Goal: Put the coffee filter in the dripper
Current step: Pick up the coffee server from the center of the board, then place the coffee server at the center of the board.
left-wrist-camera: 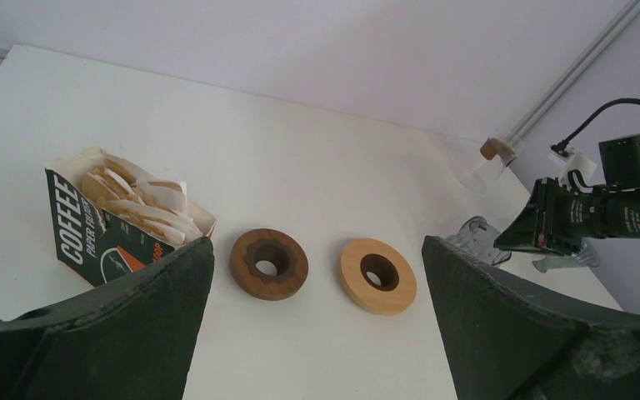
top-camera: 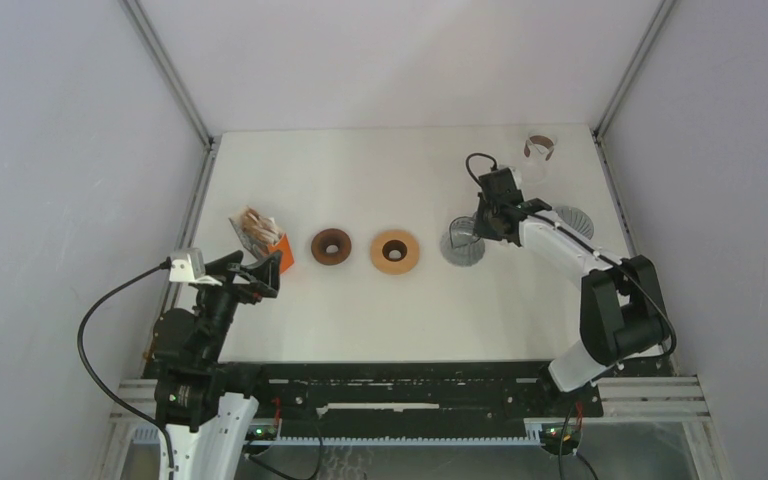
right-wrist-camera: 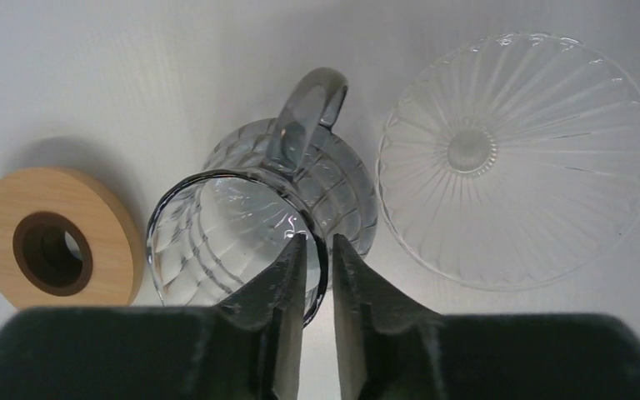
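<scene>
The coffee filters are pale paper cones sticking out of an open dark box at the table's left. The jug is smoky grey ribbed glass with a handle, lying right of centre with its wide rim toward the right wrist camera. My right gripper straddles that rim, one finger inside and one outside. Its jaws stand narrowly apart, with a sliver of gap on each side of the glass. My left gripper is wide open and holds nothing, just in front of the filter box.
A dark wooden ring and a light wooden ring lie between the box and the jug. A clear ribbed glass cone sits right of the jug. A small glass with a brown band stands at the back right.
</scene>
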You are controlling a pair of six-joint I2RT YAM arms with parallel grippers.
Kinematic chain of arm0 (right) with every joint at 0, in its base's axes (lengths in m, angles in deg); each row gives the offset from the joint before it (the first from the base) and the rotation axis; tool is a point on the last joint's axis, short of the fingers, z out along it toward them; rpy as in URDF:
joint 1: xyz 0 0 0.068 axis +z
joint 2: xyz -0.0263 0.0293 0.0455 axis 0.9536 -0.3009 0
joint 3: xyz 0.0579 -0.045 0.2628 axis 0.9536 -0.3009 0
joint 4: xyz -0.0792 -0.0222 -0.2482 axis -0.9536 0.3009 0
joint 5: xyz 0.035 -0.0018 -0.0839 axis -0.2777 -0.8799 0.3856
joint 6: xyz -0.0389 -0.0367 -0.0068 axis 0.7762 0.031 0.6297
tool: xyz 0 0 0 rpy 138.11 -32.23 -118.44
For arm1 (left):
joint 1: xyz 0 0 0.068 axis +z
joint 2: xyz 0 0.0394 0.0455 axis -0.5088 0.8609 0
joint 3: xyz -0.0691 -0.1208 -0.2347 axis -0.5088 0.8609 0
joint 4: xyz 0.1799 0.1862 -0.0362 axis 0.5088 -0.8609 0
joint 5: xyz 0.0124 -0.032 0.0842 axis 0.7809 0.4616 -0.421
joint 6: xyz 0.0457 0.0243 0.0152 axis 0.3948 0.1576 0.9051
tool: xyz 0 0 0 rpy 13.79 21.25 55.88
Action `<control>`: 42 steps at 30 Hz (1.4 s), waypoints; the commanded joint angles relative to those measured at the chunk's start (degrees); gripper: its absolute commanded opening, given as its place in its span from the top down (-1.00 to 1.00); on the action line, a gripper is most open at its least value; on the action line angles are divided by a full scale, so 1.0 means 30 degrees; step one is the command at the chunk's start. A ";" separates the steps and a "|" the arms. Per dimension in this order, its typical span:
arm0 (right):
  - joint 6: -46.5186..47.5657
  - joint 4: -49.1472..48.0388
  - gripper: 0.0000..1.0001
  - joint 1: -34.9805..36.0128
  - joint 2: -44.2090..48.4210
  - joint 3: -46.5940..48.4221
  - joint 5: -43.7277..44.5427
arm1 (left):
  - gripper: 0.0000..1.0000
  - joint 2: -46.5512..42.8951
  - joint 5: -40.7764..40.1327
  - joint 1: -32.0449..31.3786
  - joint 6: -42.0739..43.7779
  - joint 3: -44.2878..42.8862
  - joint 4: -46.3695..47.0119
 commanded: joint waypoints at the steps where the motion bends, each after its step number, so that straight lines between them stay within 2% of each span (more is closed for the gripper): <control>1: -0.0175 -0.0555 0.60 -0.0022 -0.0079 0.0786 0.0595 | -1.00 0.0011 0.0463 0.0145 -0.0033 0.0309 0.0889; 5: 0.0086 -0.0086 0.91 0.0256 0.0196 0.0822 0.0928 | -1.00 0.0003 0.0550 0.0157 -0.0032 0.0295 0.0918; 7: 0.0359 0.0176 1.00 0.0541 0.0583 0.0873 0.1224 | -1.00 0.0020 0.0616 0.0143 -0.0036 0.0330 0.0948; 22: 0.0642 0.2304 1.00 0.3520 0.2952 0.0168 0.1623 | -1.00 0.0440 0.1264 0.0160 -0.0175 0.0340 0.1095; 26: 0.1620 0.2184 1.00 0.4437 0.3521 -0.0142 0.0584 | -1.00 0.0572 0.1518 0.0163 -0.0161 0.0314 0.1110; 32: 0.5798 0.2136 1.00 0.6143 0.3507 0.0165 -0.2003 | -1.00 0.0882 0.2089 0.0139 -0.0262 0.0364 0.1277; 42: 1.1183 0.3090 1.00 0.8387 0.0584 0.2793 -0.8064 | -1.00 0.3140 0.3885 -0.0398 -0.0781 0.0011 0.1226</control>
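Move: The rim of the glass coffee server is between the nearly shut right fingers; the server's middle lies about 4 cm to the left, level fore and aft, and 4 cm below. The light wooden stand is some 20 cm left and 1 cm back, about 8 cm down; a clear ribbed glass dish is roughly 9 cm right, 2 cm ahead, 6 cm down. From the left hand, the server is about 38 cm right, 16 cm ahead and 24 cm below. Shut the right fingers on the coffee server's right rim to pinch it, then draw it back and left together, about 17 cm in all, rising some 3 cm on the way. Swing the wrist about 50 degrees counter-clockwise, mostly in the later part, keeping the pinch. Let the open left hand ease a couple of centimetres right. ##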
